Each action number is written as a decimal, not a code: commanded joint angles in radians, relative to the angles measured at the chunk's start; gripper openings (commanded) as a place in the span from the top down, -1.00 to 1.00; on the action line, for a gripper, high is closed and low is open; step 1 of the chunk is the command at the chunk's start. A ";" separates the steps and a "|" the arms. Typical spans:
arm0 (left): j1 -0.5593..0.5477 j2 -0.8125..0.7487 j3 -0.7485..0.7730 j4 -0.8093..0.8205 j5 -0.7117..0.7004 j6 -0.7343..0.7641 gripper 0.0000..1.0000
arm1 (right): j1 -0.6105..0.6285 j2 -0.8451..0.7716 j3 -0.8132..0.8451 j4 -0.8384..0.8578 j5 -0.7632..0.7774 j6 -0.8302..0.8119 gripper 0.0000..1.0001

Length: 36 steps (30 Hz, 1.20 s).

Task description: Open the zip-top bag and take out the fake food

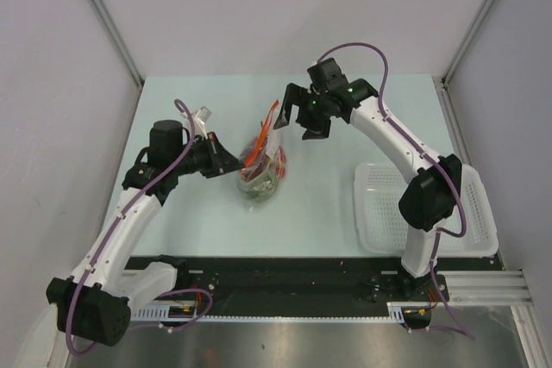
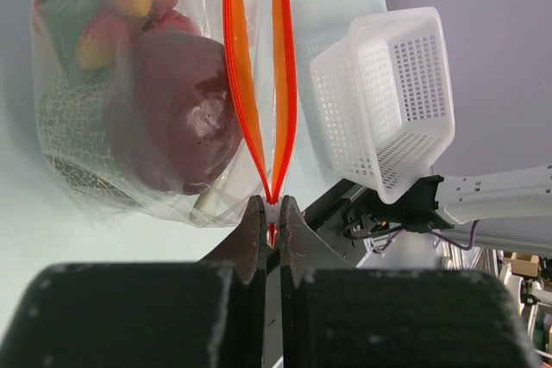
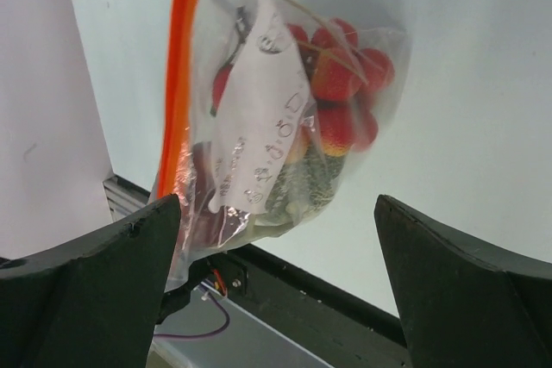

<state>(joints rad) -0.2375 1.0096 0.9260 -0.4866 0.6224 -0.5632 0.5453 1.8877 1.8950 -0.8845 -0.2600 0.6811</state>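
The zip-top bag (image 1: 261, 168) rests on the pale table, its red-orange zip strip (image 1: 269, 127) rising toward the back. My left gripper (image 1: 233, 165) is shut on the strip's near end (image 2: 272, 213), where the two strip halves (image 2: 259, 84) spread apart above my fingertips. Inside the bag lies the fake food: a dark red apple (image 2: 181, 114), red-and-yellow bits (image 2: 112, 6) and a netted pale-green vegetable (image 2: 65, 131). My right gripper (image 1: 298, 120) hangs open by the bag's upper end, holding nothing. In the right wrist view its fingers (image 3: 103, 286) stand wide apart, with the bag (image 3: 285, 118) beyond them.
A white mesh basket (image 1: 470, 213) sits at the table's right front, beside the right arm's base. It also shows in the left wrist view as the basket (image 2: 388, 101). Grey walls close the table on the left, back and right.
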 commanded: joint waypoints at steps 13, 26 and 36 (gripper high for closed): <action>-0.006 -0.014 0.005 -0.038 0.000 0.080 1.00 | 0.084 -0.029 -0.019 0.159 -0.030 0.071 -0.86; -0.008 -0.034 0.007 -0.001 0.068 0.095 1.00 | 0.113 0.047 -0.019 0.193 -0.044 0.086 -0.12; -0.008 0.084 0.134 0.072 0.017 0.068 -0.28 | 0.111 -0.022 -0.062 0.165 -0.074 0.006 1.00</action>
<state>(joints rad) -0.2401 1.0176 0.9390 -0.4999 0.6579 -0.4896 0.6590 1.9305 1.8416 -0.7277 -0.3012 0.7364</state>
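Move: The bag's orange zip strip stands on edge, its middle about 7 cm to the right hand's left, 1 cm back and 2 cm lower. From that hand the zip slider, held in the left fingers, is some 8 cm back and 11 cm left; the red fruits are 7 cm back, 3 cm left and the netted melon 13 cm back, 9 cm left, both roughly 12 cm down. From the left hand the strip's middle lies about 7 cm ahead and 4 cm right, near its own height. The zip strip is taken over from the far side: the right hand, wide open at first, sweeps about 6 cm left with some 2 cm of drawing back, dips slightly at the end and closes fully, pinching the orange strip partway along. The left hand keeps the slider gripped almost in place, then opens wide and lets go of it. ##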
